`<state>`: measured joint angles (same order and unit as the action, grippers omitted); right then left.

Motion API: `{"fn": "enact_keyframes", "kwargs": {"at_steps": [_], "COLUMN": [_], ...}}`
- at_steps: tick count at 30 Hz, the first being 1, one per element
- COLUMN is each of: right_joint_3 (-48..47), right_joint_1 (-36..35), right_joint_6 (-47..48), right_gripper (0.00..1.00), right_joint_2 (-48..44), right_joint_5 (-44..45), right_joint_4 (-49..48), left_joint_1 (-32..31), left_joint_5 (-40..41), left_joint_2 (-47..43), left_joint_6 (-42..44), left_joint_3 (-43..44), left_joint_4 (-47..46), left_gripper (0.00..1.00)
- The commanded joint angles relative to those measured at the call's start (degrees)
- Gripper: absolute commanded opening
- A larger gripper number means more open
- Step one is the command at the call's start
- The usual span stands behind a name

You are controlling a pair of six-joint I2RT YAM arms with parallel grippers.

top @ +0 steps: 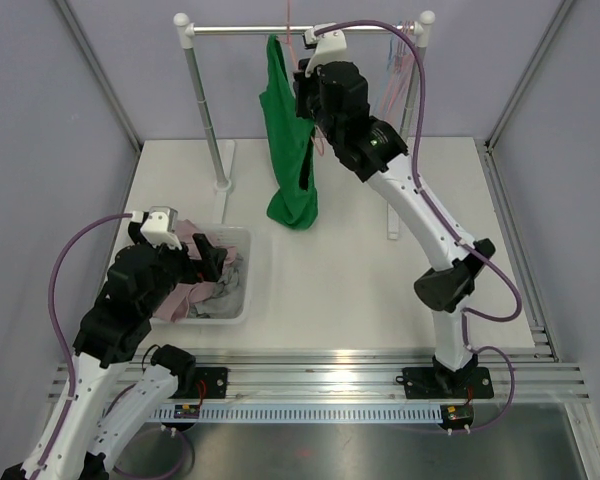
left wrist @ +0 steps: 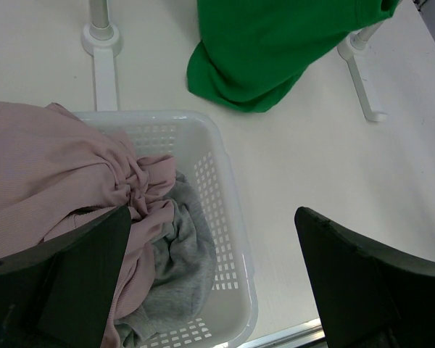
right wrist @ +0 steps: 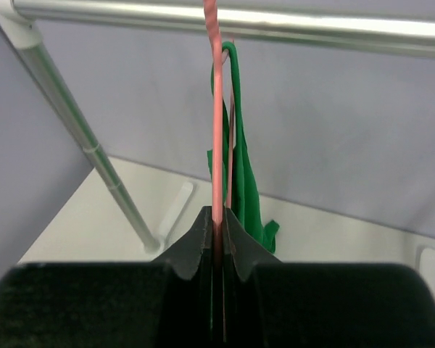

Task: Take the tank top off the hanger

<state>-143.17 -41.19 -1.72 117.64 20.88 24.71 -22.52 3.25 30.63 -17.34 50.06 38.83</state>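
Observation:
A green tank top point(top: 285, 130) hangs from a pink hanger point(top: 290, 30) hooked over the rack's rail point(top: 240, 30), and its bottom edge hangs free above the table. My right gripper point(top: 304, 90) is up at the rail, beside the garment. In the right wrist view it point(right wrist: 218, 217) is shut on the pink hanger point(right wrist: 217, 109), with the green tank top point(right wrist: 241, 167) hanging just behind. My left gripper point(left wrist: 217, 275) hovers open over the basket and holds nothing. The tank top's lower part point(left wrist: 275, 43) lies beyond it.
A white basket point(top: 242, 262) at front left holds pink point(left wrist: 51, 174) and grey point(left wrist: 177, 254) clothes. The rack's posts point(top: 205, 110) and feet point(left wrist: 101, 51) stand on the table. More hangers point(top: 395, 70) hang at the rail's right end. Grey walls surround the table.

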Motion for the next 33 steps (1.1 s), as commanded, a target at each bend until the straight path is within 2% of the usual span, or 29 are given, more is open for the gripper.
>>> {"fn": "enact_keyframes", "kwargs": {"at_steps": [1,7,11,13,20,23,27,30,33], "right_joint_3": [8.3,24.66,31.63,34.69,49.03,54.39,60.2,63.01,64.51], "right_joint_1": [0.23,0.23,0.23,0.23,0.23,0.23,0.23,0.23,0.23], "right_joint_6": [-2.23,-3.99,-5.66,-5.93,-10.66,-13.13,-15.95,-17.18,-17.8], "right_gripper": [0.0,0.0,0.0,0.0,0.0,0.0,0.0,0.0,0.0], "right_joint_2": [-10.93,-24.9,-32.47,-36.42,-50.92,-56.37,-62.87,-65.78,-67.63], "right_joint_5": [-4.26,-8.31,-12.0,-15.25,-25.44,-30.01,-33.36,-34.51,-34.59], "right_joint_4": [-3.26,-3.96,-2.39,0.77,2.62,3.06,2.1,1.83,1.92], "left_joint_1": [-0.06,-0.06,-0.15,-0.15,-0.5,-2.08,-7.51,-12.52,-16.84], "left_joint_5": [0.8,-0.61,-1.57,-2.89,-10.53,-14.31,-17.48,-17.05,-15.82], "left_joint_2": [-0.93,1.18,3.29,5.13,14.27,17.7,22.36,25.95,29.21], "left_joint_6": [0.21,-1.81,-3.4,-4.45,-6.21,-6.91,-7.27,-6.65,-5.78], "left_joint_3": [0.3,3.81,7.5,9.96,18.92,21.29,24.2,25.6,26.75], "left_joint_4": [-3.76,-4.81,-5.87,-7.8,-14.03,-18.87,-24.14,-26.25,-26.61], "left_gripper": [0.99,0.99,0.99,0.99,0.99,0.99,0.99,0.99,0.93]}}
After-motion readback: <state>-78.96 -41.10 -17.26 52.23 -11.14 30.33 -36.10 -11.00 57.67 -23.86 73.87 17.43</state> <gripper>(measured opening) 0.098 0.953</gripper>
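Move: The right gripper, closed on the pink hanger and already raised, is bound for clear space some 28 cm back, 11 cm right and slightly lower. Its tank top lies about 5 cm ahead, 2 cm left and 17 cm below; the rail is some 15 cm ahead, laterally level and 4 cm above. From the left gripper, the tank top lies about 30 cm ahead, 16 cm right and 4 cm higher, the basket 5 cm ahead, 3 cm left and 20 cm below. Pull the right gripper back about 28 cm and right some 11 cm, away from the rail, keeping the pinch on the hanger and swinging it some 30 degrees counter-clockwise. Meanwhile raise the left gripper about 15 cm off the basket, then sweep it as far right, jaws open and turning clockwise, towards the strap on the hanger's free arm. ##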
